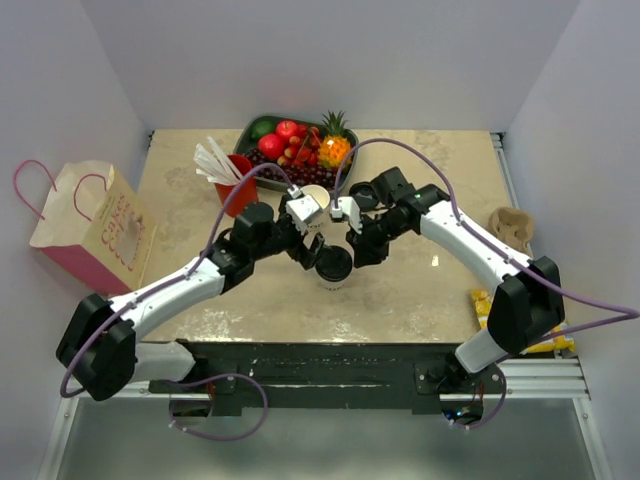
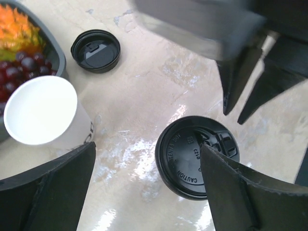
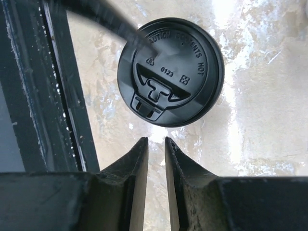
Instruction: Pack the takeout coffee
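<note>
The takeout coffee, a white paper cup with a black lid, stands upright on the table between the two arms. My left gripper hovers over it, open wide; in the left wrist view the lid sits just inside the right finger, and bare table fills the rest of the gap. My right gripper is on the cup's other side. In the right wrist view its fingertips stand a narrow slit apart, holding nothing, just short of the lid.
A lidless white cup and a loose black lid sit just behind the coffee. A red cup with straws and a fruit tray stand at the back. A paper bag stands far left, a cardboard cup carrier far right.
</note>
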Controlling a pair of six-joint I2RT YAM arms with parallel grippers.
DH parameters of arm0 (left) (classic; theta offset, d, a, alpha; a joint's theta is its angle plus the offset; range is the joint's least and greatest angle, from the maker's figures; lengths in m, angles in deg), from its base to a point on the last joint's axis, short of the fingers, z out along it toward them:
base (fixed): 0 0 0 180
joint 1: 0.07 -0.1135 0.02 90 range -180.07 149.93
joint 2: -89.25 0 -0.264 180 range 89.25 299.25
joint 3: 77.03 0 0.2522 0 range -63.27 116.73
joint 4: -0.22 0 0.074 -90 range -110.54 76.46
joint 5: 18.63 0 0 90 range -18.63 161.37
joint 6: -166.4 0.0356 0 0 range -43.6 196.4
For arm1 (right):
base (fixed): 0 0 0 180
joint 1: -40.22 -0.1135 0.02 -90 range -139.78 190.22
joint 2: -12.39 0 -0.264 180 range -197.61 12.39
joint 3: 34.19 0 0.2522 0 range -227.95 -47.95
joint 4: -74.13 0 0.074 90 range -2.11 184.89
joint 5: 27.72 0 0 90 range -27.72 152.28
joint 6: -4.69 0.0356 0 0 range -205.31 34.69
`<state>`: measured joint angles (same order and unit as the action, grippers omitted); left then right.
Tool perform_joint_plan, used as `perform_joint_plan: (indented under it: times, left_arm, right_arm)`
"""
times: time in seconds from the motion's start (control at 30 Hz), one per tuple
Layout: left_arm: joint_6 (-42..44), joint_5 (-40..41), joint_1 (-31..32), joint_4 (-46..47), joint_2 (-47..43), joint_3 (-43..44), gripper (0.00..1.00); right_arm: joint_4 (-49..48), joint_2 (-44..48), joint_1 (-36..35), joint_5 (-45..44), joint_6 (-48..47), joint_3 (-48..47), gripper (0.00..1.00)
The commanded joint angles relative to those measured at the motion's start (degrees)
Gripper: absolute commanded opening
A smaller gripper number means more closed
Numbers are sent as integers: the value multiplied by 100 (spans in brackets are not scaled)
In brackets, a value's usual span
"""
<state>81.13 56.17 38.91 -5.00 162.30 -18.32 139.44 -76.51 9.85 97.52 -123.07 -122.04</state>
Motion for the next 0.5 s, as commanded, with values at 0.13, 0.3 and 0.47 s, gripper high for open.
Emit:
perform_joint_plan:
  times: [0.13, 0.3, 0.47]
  left_arm:
    - [-2362, -562, -716, 393, -362, -486, 95]
    - [-2714, -1080, -734, 1088, -354, -943, 98]
    - [-3117, -1380, -813, 1501, -222, -1199, 98]
  right_arm:
    - [356, -618, 645, 1106, 742, -1221, 35]
    - [592, -1654, 805, 2064, 1095, -1907, 49]
    - [506, -2069, 813, 2469, 1402, -1909, 51]
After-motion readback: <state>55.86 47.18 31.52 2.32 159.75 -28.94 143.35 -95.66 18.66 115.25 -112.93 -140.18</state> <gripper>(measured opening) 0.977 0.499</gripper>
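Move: The lidded cup stands some 3 cm back and 4 cm right of the left gripper, its middle about 10 cm below. From the right gripper the lidded cup is about 5 cm left, 1 cm ahead and 8 cm lower. The open cup stands roughly 14 cm ahead and 10 cm left of the right gripper; the spare lid is about 19 cm ahead and 3 cm to its right. Sweep the right gripper forward about 6 cm and a little left, away from the lidded cup, rising first then sinking slightly, while its fingers part to half open and level out. Ease the left gripper leftward, then back and down about 4 cm to the lidded cup's left side, rolling some 25 degrees about its fingers, which stay wide open. ##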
